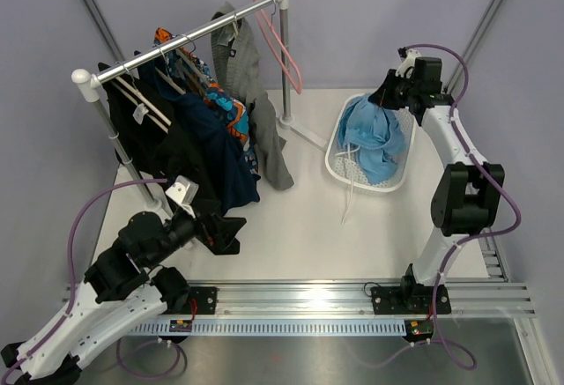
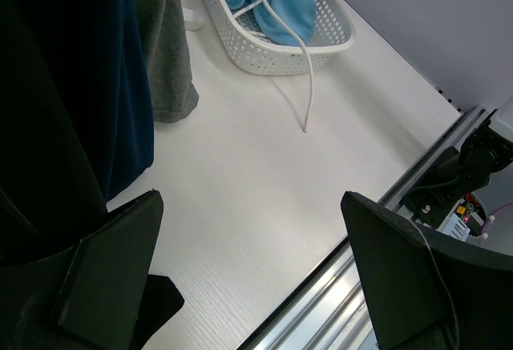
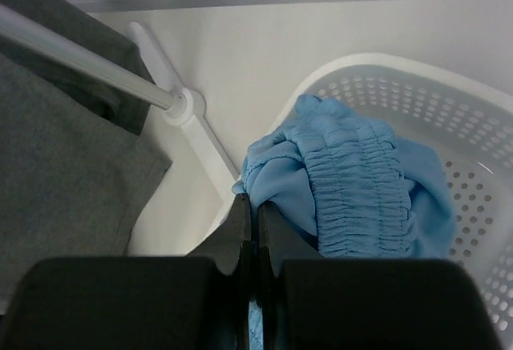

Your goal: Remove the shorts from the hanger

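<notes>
The light blue shorts (image 1: 374, 143) lie heaped in a white basket (image 1: 336, 161), their white drawstring (image 2: 309, 86) trailing onto the table. My right gripper (image 1: 381, 99) hovers at the basket's back edge, shut, its tips (image 3: 252, 199) pinching an edge of the light blue shorts (image 3: 353, 182). The grey shirt hangs from the rail (image 1: 176, 41), reaching down to the table. My left gripper (image 1: 225, 231) is well above the table at the front left beside the dark clothes, open with nothing between its fingers (image 2: 120, 262).
Black and dark blue clothes (image 1: 185, 151) and an orange-and-blue patterned piece (image 1: 231, 107) hang on the rack's left half. An empty pink hanger (image 1: 286, 50) hangs near the rail's right end. The rack's white foot (image 3: 188, 110) runs beside the basket (image 3: 481, 126).
</notes>
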Controlling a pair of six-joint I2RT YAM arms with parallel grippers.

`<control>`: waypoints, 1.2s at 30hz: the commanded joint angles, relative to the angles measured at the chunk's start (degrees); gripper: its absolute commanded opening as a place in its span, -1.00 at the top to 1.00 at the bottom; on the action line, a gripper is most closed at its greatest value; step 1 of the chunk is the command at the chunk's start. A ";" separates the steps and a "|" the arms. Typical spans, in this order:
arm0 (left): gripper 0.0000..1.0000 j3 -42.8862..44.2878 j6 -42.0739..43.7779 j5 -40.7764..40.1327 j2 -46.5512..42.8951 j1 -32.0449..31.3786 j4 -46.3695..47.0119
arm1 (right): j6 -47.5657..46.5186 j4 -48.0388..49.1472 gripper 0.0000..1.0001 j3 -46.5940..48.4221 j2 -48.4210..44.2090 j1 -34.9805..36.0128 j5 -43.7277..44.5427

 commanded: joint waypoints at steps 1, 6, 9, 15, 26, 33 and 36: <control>-0.98 1.09 -0.75 0.55 -0.22 -0.13 3.02 | 0.58 -4.79 1.00 1.94 5.16 -0.34 4.01; -0.98 0.82 -0.84 0.64 -0.66 -0.13 2.76 | -8.39 -12.44 0.83 2.56 7.55 -2.27 1.83; -0.98 1.09 -0.40 0.73 -0.49 -0.13 2.67 | -20.23 -18.04 0.17 6.32 4.65 -4.12 -5.90; -0.97 1.61 0.48 0.73 0.39 -0.13 3.10 | -46.07 -36.12 -0.56 15.72 0.08 -3.86 -18.82; -0.98 1.97 0.74 0.55 0.74 -0.13 3.02 | -67.22 -39.54 -0.57 1.07 -3.36 8.18 -10.25; -0.97 1.00 -0.22 0.11 -0.05 -0.13 3.72 | -58.07 -23.19 -0.58 -2.01 0.77 11.96 6.19; -0.98 0.82 -0.31 -0.15 0.13 -0.13 3.81 | -52.71 -18.28 -0.59 -3.41 3.15 13.80 13.13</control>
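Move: The shorts hang bunched from the right fingers, their middle some 4 cm back and 10 cm below. The basket's middle is likewise about 4 cm back, some 14 cm down. The drawstring trails roughly 12 cm back and 4 cm left, 12 cm lower; the rack's foot stands about 22 cm left, 3 cm farther out and 17 cm down. From the idle left hand, the basket lies some 33 cm ahead, 37 cm right and 16 cm below. The pinched waistband of the shorts is lowered about 11 cm into the basket by the right hand and let go as the fingers open wide. The empty hand then rises and swings back and left, turning counter-clockwise, and comes down again some 10 cm and forward over the left part of the shorts, still open, fingers now pointing steeply down. ##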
